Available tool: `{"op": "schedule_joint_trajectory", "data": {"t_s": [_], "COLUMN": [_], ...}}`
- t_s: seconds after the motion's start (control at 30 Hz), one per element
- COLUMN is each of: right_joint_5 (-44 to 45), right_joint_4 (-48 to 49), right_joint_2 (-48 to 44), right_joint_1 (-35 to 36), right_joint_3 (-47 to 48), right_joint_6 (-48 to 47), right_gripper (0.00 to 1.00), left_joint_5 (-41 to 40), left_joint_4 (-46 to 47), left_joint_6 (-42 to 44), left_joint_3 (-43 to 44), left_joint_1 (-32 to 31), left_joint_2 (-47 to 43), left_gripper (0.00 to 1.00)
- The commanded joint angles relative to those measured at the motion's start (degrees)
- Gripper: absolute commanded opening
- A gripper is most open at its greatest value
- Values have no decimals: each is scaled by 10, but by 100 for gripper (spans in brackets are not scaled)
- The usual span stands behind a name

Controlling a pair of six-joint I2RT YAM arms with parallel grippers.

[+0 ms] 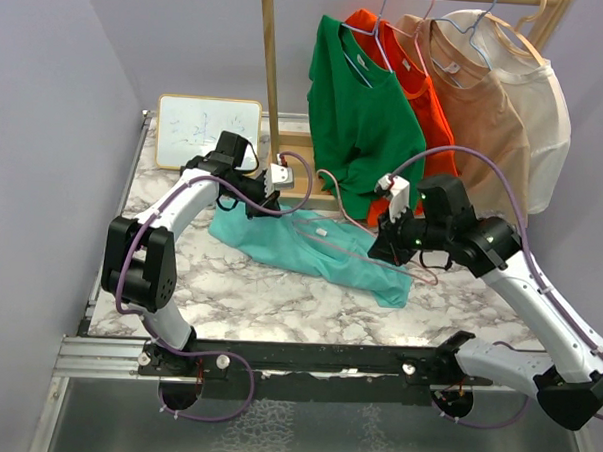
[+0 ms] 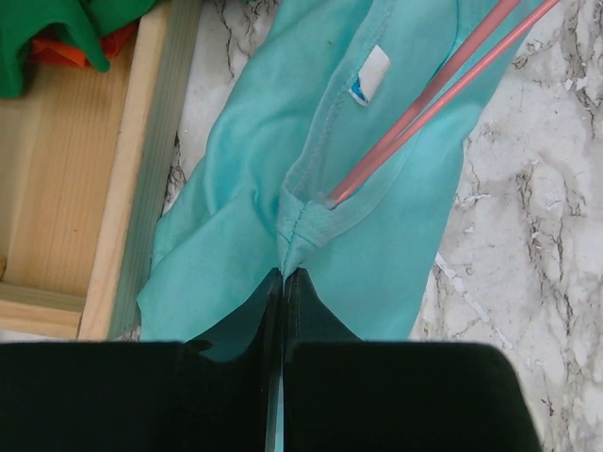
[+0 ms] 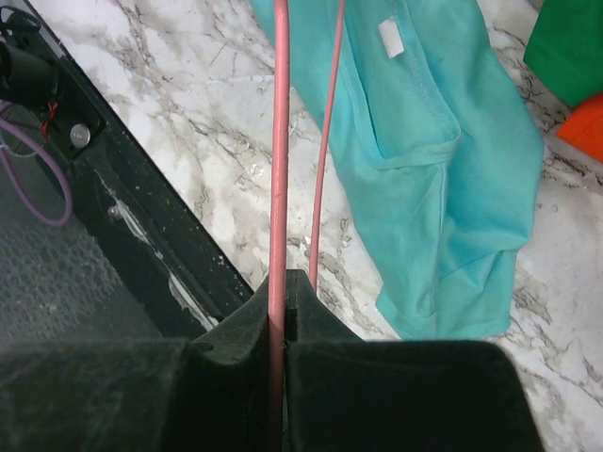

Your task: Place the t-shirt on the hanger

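The teal t-shirt [image 1: 301,246] lies crumpled on the marble table, its white tag [image 2: 374,73] showing at the neck. My left gripper [image 2: 283,275] is shut on the collar seam at the shirt's back edge. The pink wire hanger [image 2: 429,99] runs into the neck opening, and two of its wires show there. My right gripper [image 3: 285,281] is shut on one hanger wire [image 3: 280,141], to the right of the shirt [image 3: 443,169]. In the top view the left gripper [image 1: 266,200] is at the shirt's back left and the right gripper [image 1: 387,246] at its right end.
A wooden rack [image 1: 271,75] at the back holds green [image 1: 351,118], orange-red [image 1: 427,106], tan and cream shirts on hangers. Its wooden base [image 2: 113,188] lies just behind the shirt. A whiteboard [image 1: 205,132] leans at back left. The black front rail [image 3: 141,235] borders the table.
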Motion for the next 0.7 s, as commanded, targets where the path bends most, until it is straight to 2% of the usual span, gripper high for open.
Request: {"op": "schedule_joint_trajectory", "data": {"t_s": [0.0,0.43,0.67], "right_joint_5": [-31,-90,-63], "right_joint_4": [78,227,335], "right_joint_2": [7,-6,-43], "right_joint_1": [4,4,2], "right_joint_3": [-13,-133,-229], "right_joint_6": [-14,-71,-89], "right_gripper": [1,1,1], "left_joint_5": [38,55,64], "left_joint_4": [-42,-86,-117], "left_joint_6": [23,48,59], "left_joint_3": [13,26,32], "left_joint_1": [0,0,-1], "left_joint_2": [-12,-31,-37], "left_gripper": [0,0,0]}}
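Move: The left fingers already pinch the collar; the hanger's left end, at the neck opening, lies about 6 cm to their right, 2 cm back and 3 cm lower, with the rack base some 10 cm ahead and 10 cm right. From the right gripper, holding the hanger, that pinched collar is roughly 26 cm left, 14 cm ahead and 10 cm lower; the white tag is about 15 cm left, 12 cm ahead, and 18 cm below. Keep the right gripper shut on the hanger and ease it left and slightly forward towards the collar, then sink it about 6 cm towards the shirt while turning it some 10 degrees counter-clockwise. Meanwhile, keep the left gripper's pinch on the collar and draw it back about 2 cm, lifting it slightly late on. ##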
